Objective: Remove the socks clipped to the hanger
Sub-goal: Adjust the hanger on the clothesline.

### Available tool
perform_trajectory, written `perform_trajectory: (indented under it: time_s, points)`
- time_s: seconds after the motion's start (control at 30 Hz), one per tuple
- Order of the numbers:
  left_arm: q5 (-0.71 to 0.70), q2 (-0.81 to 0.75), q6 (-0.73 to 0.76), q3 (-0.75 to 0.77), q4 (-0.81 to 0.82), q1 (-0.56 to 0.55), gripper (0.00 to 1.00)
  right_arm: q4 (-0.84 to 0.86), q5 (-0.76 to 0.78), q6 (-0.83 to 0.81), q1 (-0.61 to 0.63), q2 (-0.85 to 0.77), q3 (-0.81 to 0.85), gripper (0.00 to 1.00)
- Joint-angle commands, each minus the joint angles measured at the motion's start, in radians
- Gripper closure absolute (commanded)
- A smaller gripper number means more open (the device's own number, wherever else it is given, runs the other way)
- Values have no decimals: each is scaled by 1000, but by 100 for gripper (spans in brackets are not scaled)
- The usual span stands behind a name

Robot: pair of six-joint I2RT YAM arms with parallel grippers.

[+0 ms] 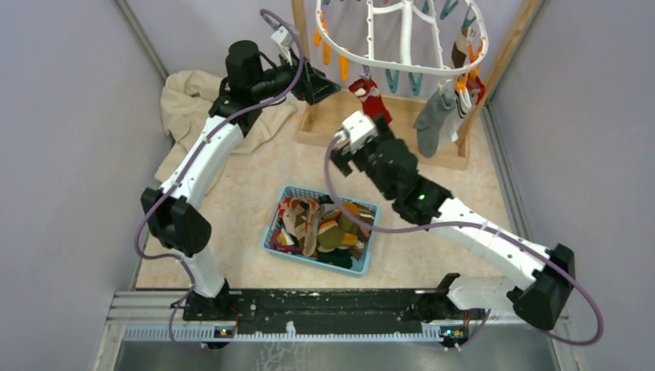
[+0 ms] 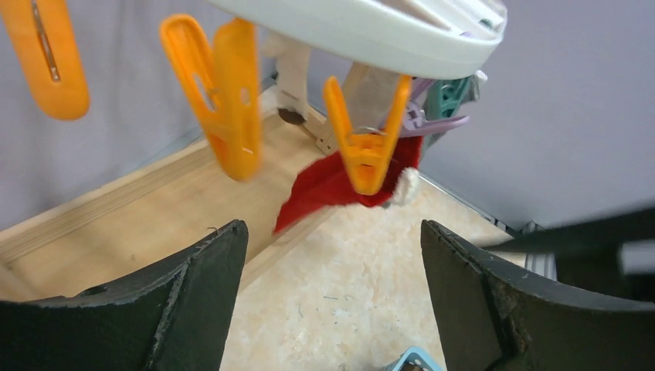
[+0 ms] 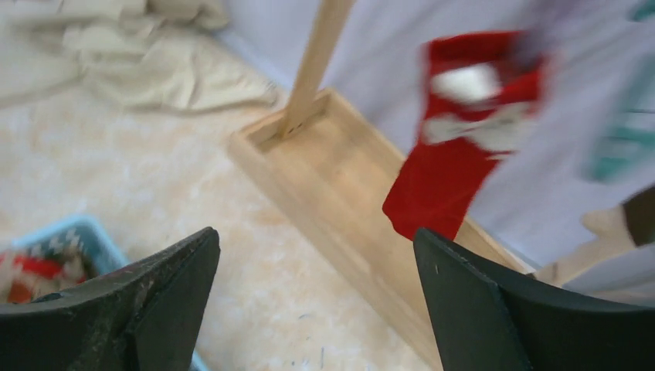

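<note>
The white oval hanger (image 1: 402,46) hangs from the wooden rack at the back, with orange and teal clips round its rim. A red sock (image 1: 371,97) is held by a purple clip (image 2: 363,151). A grey sock (image 1: 434,116) and a brown striped sock (image 1: 463,50) hang on the right side. My left gripper (image 1: 328,86) is open just left of the red sock (image 2: 324,189), below the ring (image 2: 371,31). My right gripper (image 1: 345,152) is open and empty, below and in front of the red sock (image 3: 456,162).
A blue basket (image 1: 274,232) holding several loose socks sits on the table between the arms. The rack's wooden base (image 1: 386,135) and post (image 3: 317,62) stand behind it. A beige cloth (image 1: 189,108) lies crumpled at the back left. Grey walls close in both sides.
</note>
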Motion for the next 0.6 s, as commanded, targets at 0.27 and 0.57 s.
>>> perform_trajectory:
  time_s: [0.27, 0.57]
  points:
    - [-201, -275, 54, -114, -161, -17, 14, -336, -89, 450, -424, 96, 638, 46]
    - [-221, -285, 86, -122, -198, -42, 14, -591, -254, 606, -709, 474, 1130, 50]
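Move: Up, ahead and to its right, the near right part of the hanger's rim lies about 10 cm forward of the right hand, 20 cm to the right and 18 cm higher. The red sock hangs 13 cm ahead of that hand, 4 cm right and 11 cm up; the grey sock is 7 cm ahead, 20 cm right and 8 cm up. From the left hand the same rim part is 26 cm right, 2 cm back and 9 cm up. Sweeping up and to the right by some 20 cm each, the right hand climbs away from below the red sock to the hanger's near right side, then reaches forward, about 14 cm in all. It rolls its left side up, turns clockwise and half closes its fingers. The left hand, still open, draws about 6 cm back, with some rise and leftward travel, away from the red sock. ##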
